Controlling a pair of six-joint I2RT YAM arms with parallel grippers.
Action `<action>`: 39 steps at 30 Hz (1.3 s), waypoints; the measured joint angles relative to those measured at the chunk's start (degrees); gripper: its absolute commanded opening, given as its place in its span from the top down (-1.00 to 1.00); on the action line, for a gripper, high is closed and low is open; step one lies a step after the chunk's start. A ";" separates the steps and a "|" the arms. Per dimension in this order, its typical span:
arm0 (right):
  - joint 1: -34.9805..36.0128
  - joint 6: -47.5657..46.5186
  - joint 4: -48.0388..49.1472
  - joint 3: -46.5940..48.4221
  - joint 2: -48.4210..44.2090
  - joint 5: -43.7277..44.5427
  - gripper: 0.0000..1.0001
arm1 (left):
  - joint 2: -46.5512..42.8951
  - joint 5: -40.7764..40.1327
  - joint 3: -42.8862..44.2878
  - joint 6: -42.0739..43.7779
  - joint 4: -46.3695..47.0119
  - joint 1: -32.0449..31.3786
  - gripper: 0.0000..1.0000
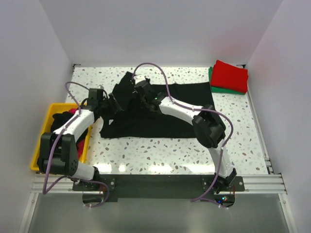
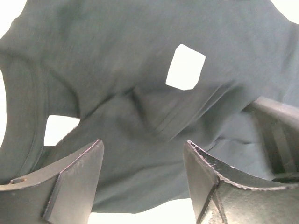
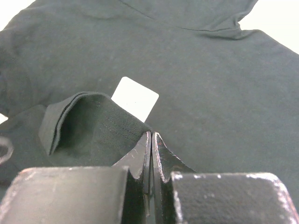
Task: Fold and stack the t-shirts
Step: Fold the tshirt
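Observation:
The black t-shirt (image 1: 141,127) lies spread across the middle of the table, its upper left part bunched and lifted. My left gripper (image 1: 112,104) hovers at the shirt's left edge. In the left wrist view it (image 2: 145,149) stands open, with the black t-shirt (image 2: 117,56) and its white neck label (image 2: 185,66) beyond the fingers and nothing between them. My right gripper (image 1: 138,90) is over the raised neck area. In its wrist view the right gripper (image 3: 152,134) is shut on a raised fold of the collar (image 3: 88,121), beside the label (image 3: 135,98).
A folded red t-shirt (image 1: 229,75) lies on a green one (image 1: 221,89) at the back right corner. A yellow bin (image 1: 41,141) at the left edge holds dark and pink clothes (image 1: 73,111). White walls close in the back and both sides.

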 measured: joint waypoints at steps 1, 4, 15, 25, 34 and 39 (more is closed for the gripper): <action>-0.33 0.42 -0.52 0.70 0.35 0.02 1.00 | -0.46 0.02 -1.20 -0.15 0.04 0.00 -0.35; -0.66 1.53 -1.88 1.51 1.09 0.26 1.00 | -0.70 0.02 -4.31 -0.81 0.31 -0.11 -0.16; -0.39 4.26 -6.71 -0.17 1.18 1.95 0.35 | -3.30 -4.90 -12.81 -1.86 -0.52 -0.28 0.70; -0.39 4.63 -7.82 -1.36 0.26 1.53 0.09 | -10.08 -12.85 -18.25 -3.69 -3.63 -0.13 0.73; 1.40 9.51 -3.39 -5.73 -6.71 -6.14 0.04 | -10.93 -12.94 -19.12 -3.69 -3.87 -0.09 0.73; 2.38 14.08 -0.48 -6.45 -6.51 -11.08 -0.10 | -11.30 -12.92 -19.12 -3.67 -3.82 -0.09 0.74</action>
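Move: The left hand, open, is going for the t-shirt's near edge by its left corner, roughly 10 cm back, 4 cm to its left and 8 cm below. The small white tag lies about 4 cm back and 2 cm left of the hand, the yellow bin's middle 11 cm back and 26 cm left. The right hand holds folded cloth whose laying spot is about 1 cm back, 3 cm right and 7 cm below; the large white patch is some 2 cm ahead and 1 cm left. Back towards the bin side and down goes the left hand, about 10 cm back and 7 cm down, swinging some 5 cm left late on, while its open fingers close to pinch the near edge beside the left corner, and then it holds there. The right hand first lowers about 3.5 cm, drifting right, opens about halfway and lets go of the cloth, then draws back and left some 5 cm each, rising and rolling its left side up. ##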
